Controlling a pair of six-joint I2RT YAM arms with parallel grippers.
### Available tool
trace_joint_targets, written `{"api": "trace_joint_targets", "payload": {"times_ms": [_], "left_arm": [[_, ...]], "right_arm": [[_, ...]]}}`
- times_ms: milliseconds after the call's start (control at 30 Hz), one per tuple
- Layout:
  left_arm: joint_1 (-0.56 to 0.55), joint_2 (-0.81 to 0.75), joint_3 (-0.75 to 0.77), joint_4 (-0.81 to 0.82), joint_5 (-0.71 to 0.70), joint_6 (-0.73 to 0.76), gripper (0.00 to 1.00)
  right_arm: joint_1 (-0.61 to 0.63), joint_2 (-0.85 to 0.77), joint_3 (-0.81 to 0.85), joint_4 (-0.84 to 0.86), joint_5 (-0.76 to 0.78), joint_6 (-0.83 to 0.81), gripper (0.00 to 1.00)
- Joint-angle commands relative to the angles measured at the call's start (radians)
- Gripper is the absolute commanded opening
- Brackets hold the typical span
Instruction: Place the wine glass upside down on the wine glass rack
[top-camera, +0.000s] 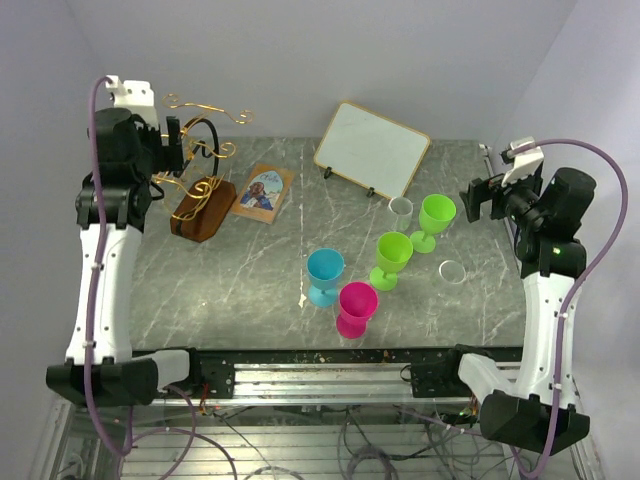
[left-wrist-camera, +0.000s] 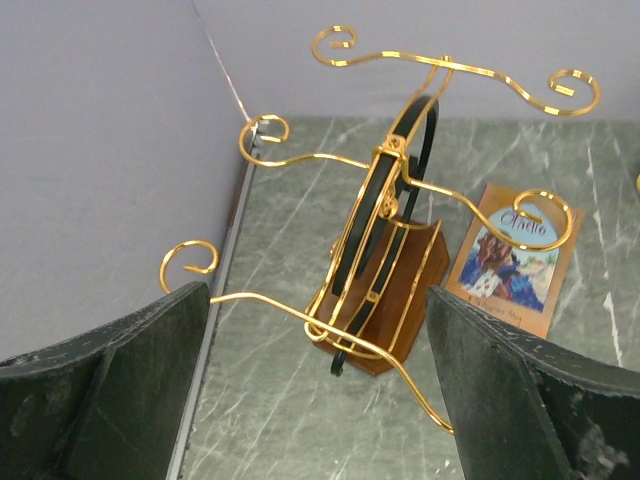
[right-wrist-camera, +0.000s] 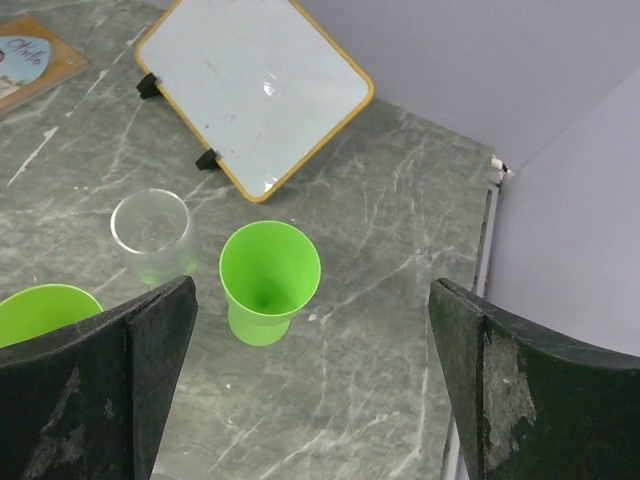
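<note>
The gold wire wine glass rack (top-camera: 198, 150) (left-wrist-camera: 400, 175), with curled arms and a brown wooden base (left-wrist-camera: 392, 305), stands at the back left. My left gripper (top-camera: 178, 140) (left-wrist-camera: 318, 293) hovers open just above and in front of it, holding nothing. Several wine glasses stand upright mid-table: blue (top-camera: 325, 277), pink (top-camera: 357, 308), two green ones (top-camera: 393, 258) (top-camera: 436, 220) and a clear one (top-camera: 400, 212). My right gripper (top-camera: 482, 196) (right-wrist-camera: 312, 290) hangs open over the table, right of the far green glass (right-wrist-camera: 268, 275) and the clear glass (right-wrist-camera: 152, 235).
A white tilted board (top-camera: 372, 148) (right-wrist-camera: 255, 90) leans at the back centre. A picture card (top-camera: 264, 190) (left-wrist-camera: 512, 262) lies right of the rack's base. A clear round rim (top-camera: 452, 271) sits near the right green glass. Walls close in on the left, back and right.
</note>
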Motion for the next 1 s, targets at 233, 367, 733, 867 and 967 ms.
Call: {"api": "trace_joint_targets", "payload": {"times_ms": [233, 367, 733, 867, 967], "left_arm": [[0.04, 0.233, 0.172, -0.166, 0.138, 0.152, 0.93], [0.055, 0.308, 0.2, -0.193, 0.174, 0.168, 0.88], [0.081, 0.466, 0.281, -0.26, 0.26, 0.194, 0.63], [0.081, 0.494, 0.303, -0.282, 0.28, 0.194, 0.42], [0.082, 0.489, 0.295, -0.275, 0.283, 0.187, 0.34]], "right_arm": [[0.021, 0.026, -0.078, 0.181, -0.234, 0.039, 1.0], [0.029, 0.031, -0.098, 0.175, -0.295, -0.009, 1.0], [0.038, 0.016, -0.183, 0.188, -0.366, -0.002, 1.0], [0.039, 0.016, -0.188, 0.197, -0.375, 0.008, 1.0], [0.039, 0.015, -0.215, 0.208, -0.391, 0.018, 1.0]]}}
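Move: Ahead of the left hand by about 11 cm and nearly in line with it stands the gold rack's upright, its middle some 17 cm lower; the book lies about 16 cm ahead, 18 cm right and 38 cm down. From the right hand, the far green glass is about 10 cm ahead, 6 cm left and 26 cm below; the clear glass is 12 cm ahead and 13 cm left, the middle green glass level with the hand and 16 cm left, both at similar depth. Sinking about 13 cm and reaching 8 cm forward onto the rack's upright, the left hand tips down nearly 30 degrees, swings slightly clockwise and closes its fingers more than halfway, the tips coming to either side of the black stave and its two gold rods. The open right hand slides some 6 cm left, sinks over 4 cm and turns about 20 degrees counter-clockwise towards the glasses, touching none. ##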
